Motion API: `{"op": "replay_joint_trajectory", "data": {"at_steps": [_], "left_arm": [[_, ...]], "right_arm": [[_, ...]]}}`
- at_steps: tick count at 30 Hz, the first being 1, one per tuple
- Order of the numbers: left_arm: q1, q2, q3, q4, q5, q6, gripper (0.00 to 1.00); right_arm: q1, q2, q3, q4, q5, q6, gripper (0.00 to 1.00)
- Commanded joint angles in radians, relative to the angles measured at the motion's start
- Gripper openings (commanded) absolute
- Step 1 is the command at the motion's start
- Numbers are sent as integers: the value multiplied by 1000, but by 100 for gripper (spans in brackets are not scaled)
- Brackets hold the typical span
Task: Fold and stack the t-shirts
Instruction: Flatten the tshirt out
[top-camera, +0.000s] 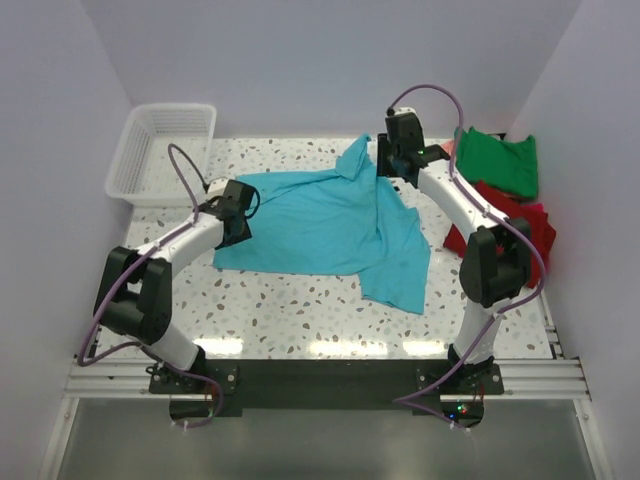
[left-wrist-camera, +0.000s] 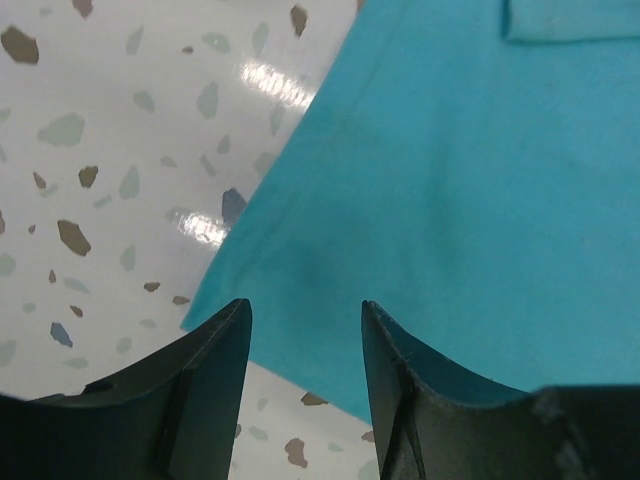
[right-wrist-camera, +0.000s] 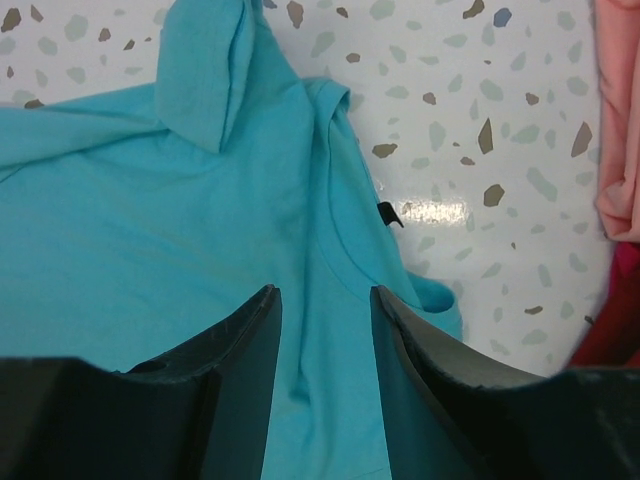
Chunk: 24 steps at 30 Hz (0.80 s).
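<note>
The turquoise t-shirt lies spread over the middle of the speckled table, with one flap hanging toward the front right. My left gripper stands at its left edge. In the left wrist view, the left gripper is open just over the shirt's corner and hem, and the cloth lies flat between the fingers. My right gripper is at the shirt's far right. In the right wrist view it is open over the cloth beside the collar. A green t-shirt, a red one and a salmon-pink one lie at the right.
A white lattice basket stands at the table's back left corner. White walls close in the table at the back and on both sides. Bare tabletop shows in front of the turquoise shirt.
</note>
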Motion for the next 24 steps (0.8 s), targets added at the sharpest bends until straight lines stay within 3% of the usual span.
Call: {"op": "replay_joint_trajectory", "data": {"at_steps": [1,19,24], "left_arm": [[53,-87,-91,-11,90,-76,52],[156,-76,-201,37,165,-61,46],[162,-55,-200,29,158,-61,53]], "right_arm": [[3,-66,-30,-7,-37,32,45],[15,-70,-41,-36,-21,52,43],[15,-66,-39,-42,-26,52,42]]}}
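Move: The t-shirt's near left corner is what my left hand goes for, about 5 cm back, 5 cm to its left and 7 cm below. The folded-over bit at the shirt's far left lies some 12 cm ahead of this hand and 3 cm to its right, also 7 cm down. The white basket stands about 20 cm ahead and 16 cm left, 4 cm lower. From my right hand the corner lies about 36 cm left, 20 cm back and 19 cm below. I bring my left hand back about 6 cm and down 5, veering left early and then easing lower towards the shirt's near left corner. Its fingers stay half open and tip some 10 degrees more steeply down, ending with the corner showing between the tips, unpinched. My right hand only sinks and draws back about 2 cm over the shirt's right side, holding nothing. ##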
